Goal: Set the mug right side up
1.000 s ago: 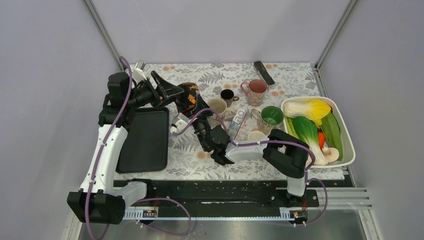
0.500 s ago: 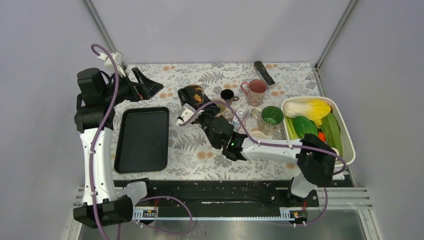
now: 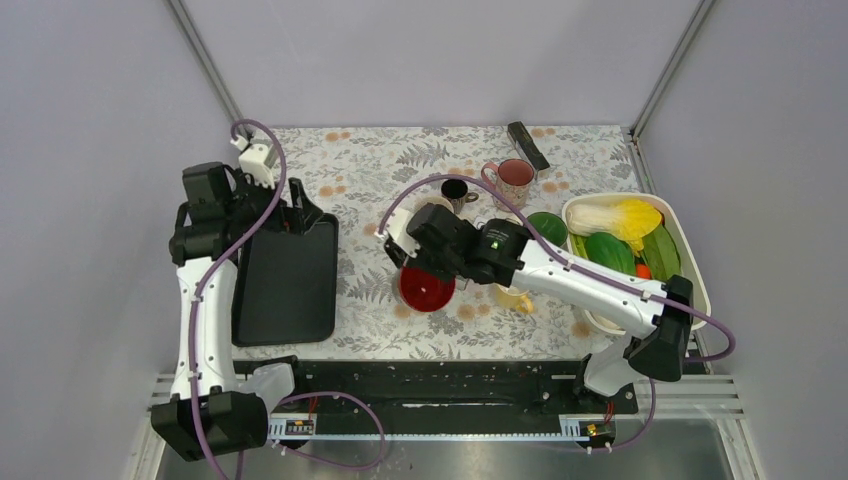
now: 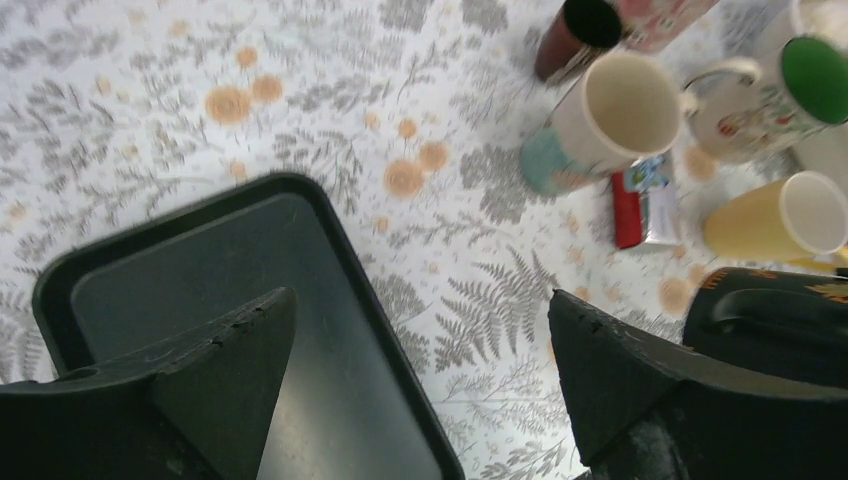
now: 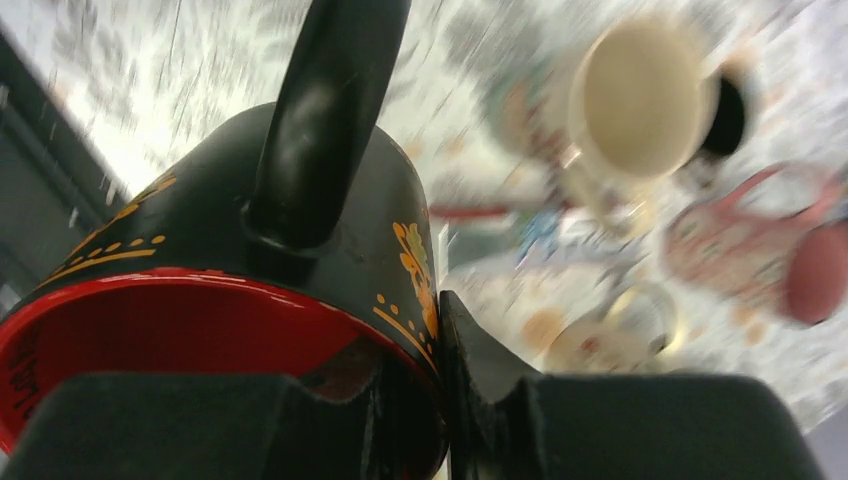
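Note:
The mug [image 3: 427, 288] is black with gold patterns and a red inside. In the top view its red opening faces up, in the middle of the table. My right gripper [image 3: 426, 268] is shut on its rim. In the right wrist view the mug [image 5: 300, 240] fills the left, its handle pointing away, with one finger inside and one outer finger [image 5: 480, 375] pressed to the wall of my right gripper [image 5: 425, 385]. My left gripper [image 3: 300, 214] hangs open and empty over the black tray's far end. In the left wrist view the left gripper [image 4: 420, 340] holds nothing and the mug [image 4: 775, 320] shows at the right edge.
A black tray [image 3: 290, 290] lies at the left. Behind the mug stand a cream mug [image 4: 610, 115], a small dark cup [image 3: 455, 189], a pink mug [image 3: 515, 178], a green-lined mug [image 3: 547, 226] and a yellow cup [image 3: 513, 298]. A white bin [image 3: 693, 285] of vegetables sits at the right.
My left gripper opened, let go of the mug and drew back left over the tray. My right arm carried the mug nearer and turned its red opening upward.

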Motion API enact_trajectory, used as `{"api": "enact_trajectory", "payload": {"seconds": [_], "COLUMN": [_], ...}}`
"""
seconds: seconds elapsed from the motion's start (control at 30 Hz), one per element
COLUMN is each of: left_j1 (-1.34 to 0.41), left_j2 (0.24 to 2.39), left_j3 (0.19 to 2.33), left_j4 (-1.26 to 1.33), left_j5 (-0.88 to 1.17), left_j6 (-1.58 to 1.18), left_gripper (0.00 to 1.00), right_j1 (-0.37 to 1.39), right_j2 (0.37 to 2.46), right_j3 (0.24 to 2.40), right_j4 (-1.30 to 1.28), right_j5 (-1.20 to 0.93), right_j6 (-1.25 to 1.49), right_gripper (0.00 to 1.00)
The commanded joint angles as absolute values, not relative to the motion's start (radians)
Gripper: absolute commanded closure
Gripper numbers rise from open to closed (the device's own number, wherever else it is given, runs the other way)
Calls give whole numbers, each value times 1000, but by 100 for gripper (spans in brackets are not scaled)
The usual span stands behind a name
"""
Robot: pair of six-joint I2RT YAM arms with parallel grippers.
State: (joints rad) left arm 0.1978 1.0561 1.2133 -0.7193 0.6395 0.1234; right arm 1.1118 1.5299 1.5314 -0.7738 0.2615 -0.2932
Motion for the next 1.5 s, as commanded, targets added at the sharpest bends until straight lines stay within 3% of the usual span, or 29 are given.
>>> {"api": "enact_trajectory", "payload": {"seconds": [0.0,0.37,0.57,0.67,0.93,1.17,1.47], "left_j1": [202,204,204,204,204,206,206], "left_j2": [1043,1042,1025,1010,977,966,966], "left_j3": [1137,1020,997,988,965,885,561], "left_j4": [-691,-659,-628,-595,-554,-359,282], "left_j5": [603,643,633,598,589,481,339], "left_j6": [223,286,286,264,265,205,40], "left_gripper": [1,1,1,1,1,1,1], "right_j1": [1065,964,944,943,943,790,174], "right_j2": [1500,1555,1589,1596,1441,1241,996], "right_j3": [1503,1239,1179,1181,1227,1237,877], "right_j4": [-1032,-885,-790,-794,-839,-754,-218], "right_j5": [73,-27,51,67,71,57,97], "right_j6": [-67,-18,-6,-6,-25,-66,114], "right_gripper": [100,100,100,80,2,1,1]}}
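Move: The black mug, already held by its wall in the right fingers with its red mouth showing upward, is bound for bare cloth about 8 cm back, 5 cm right and 20 cm below the right hand. From that hand, the yellow mug stands about level and 16 cm right, the slim box about 6 cm ahead and 7 cm right, both some 21 cm lower. The landing spot is roughly 15 cm back, 27 cm right and 25 cm below the left hand. The black mug is carried right, back and about 17 cm down to the cloth, the right wrist turning nearly 40 degrees so the fingers point more steeply down. The right fingers then open wide, let go, and rise about 15 cm before sweeping right and forward towards the green mug. The open, empty left hand sinks some 11 cm over the tray, dipping, pausing, then easing forward-left. ##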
